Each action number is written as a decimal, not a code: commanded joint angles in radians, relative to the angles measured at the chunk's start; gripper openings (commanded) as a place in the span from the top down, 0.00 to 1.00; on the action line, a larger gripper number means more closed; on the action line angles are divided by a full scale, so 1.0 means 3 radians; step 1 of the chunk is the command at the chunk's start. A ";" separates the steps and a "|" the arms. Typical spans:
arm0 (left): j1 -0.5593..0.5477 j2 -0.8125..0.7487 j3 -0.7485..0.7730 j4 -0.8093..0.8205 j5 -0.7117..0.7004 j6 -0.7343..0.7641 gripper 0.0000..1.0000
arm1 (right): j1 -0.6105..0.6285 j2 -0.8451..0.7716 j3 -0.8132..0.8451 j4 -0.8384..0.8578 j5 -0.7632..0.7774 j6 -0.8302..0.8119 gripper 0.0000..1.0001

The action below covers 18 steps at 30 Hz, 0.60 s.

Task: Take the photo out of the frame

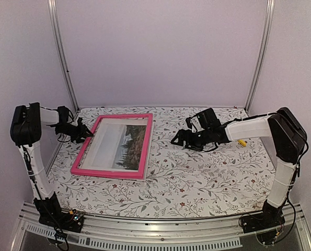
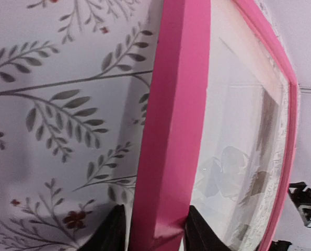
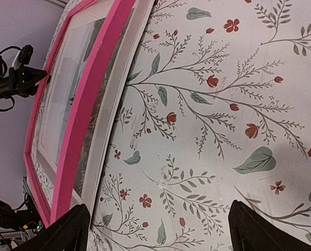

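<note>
The frame (image 1: pixel 109 171) with its thin pink border lies left of centre on the floral table, with the photo (image 1: pixel 121 144) of dark trees inside it. My left gripper (image 1: pixel 86 133) is at the frame's left rail near the far corner. In the left wrist view the pink rail (image 2: pixel 176 104) runs between the two dark fingers (image 2: pixel 111 232); a thin gap shows at the left one and the right one touches. Right of the frame, my right gripper (image 1: pixel 176 140) hovers open over bare cloth (image 3: pixel 155 230). In the right wrist view the photo's white border (image 3: pixel 121 94) sticks out beyond the pink rail (image 3: pixel 92 89).
A floral cloth (image 1: pixel 207 178) covers the table. Pale walls and two metal posts (image 1: pixel 64 57) close off the back and sides. The left arm's wrist (image 3: pixel 14 78) shows beyond the frame in the right wrist view.
</note>
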 commanded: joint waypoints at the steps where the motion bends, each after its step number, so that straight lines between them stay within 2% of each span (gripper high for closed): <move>1: 0.0072 -0.0039 -0.0065 -0.0390 -0.1029 0.0024 0.45 | 0.0045 0.0070 0.0110 -0.0027 0.0125 -0.0071 0.05; 5: 0.0051 -0.0120 -0.0089 -0.0368 -0.1209 0.0021 0.25 | 0.0103 0.0118 0.0239 -0.0148 0.0258 -0.0139 0.05; 8: -0.0012 -0.0217 -0.0122 -0.0332 -0.1325 0.0020 0.18 | 0.0143 0.0175 0.0348 -0.0211 0.0319 -0.0131 0.05; 14: -0.0192 -0.0293 -0.0073 -0.0312 -0.1430 0.0005 0.17 | 0.0313 0.0269 0.0647 -0.0484 0.0697 -0.0177 0.05; 18: -0.0330 -0.0241 -0.0012 -0.0350 -0.1608 0.0061 0.21 | 0.0331 0.0327 0.0713 -0.0551 0.0704 -0.0154 0.05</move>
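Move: The left fingers straddle the frame's left rim, the frame's middle lying about 11 cm to their right, 1 cm back and roughly 1 cm lower. From the open right hand, the frame's middle is some 22 cm left, 7 cm ahead and 6 cm below; the middle of the frame's right rim is only about 10 cm left, likewise 7 cm ahead and 6 cm below. The yellow knife lies about 24 cm right of that hand, 7 cm ahead and 7 cm below. The left hand opens its fingers wide and lets go of the frame's left rim, drawing about 4 cm outward to the left at nearly the same height while the wrist rolls some 20 degrees, its left side rising. After a short pause the right hand, fingers still wide open, sets off left towards the frame's right rim, travelling about 3 cm while easing a little forward and up, still clear of the frame. ##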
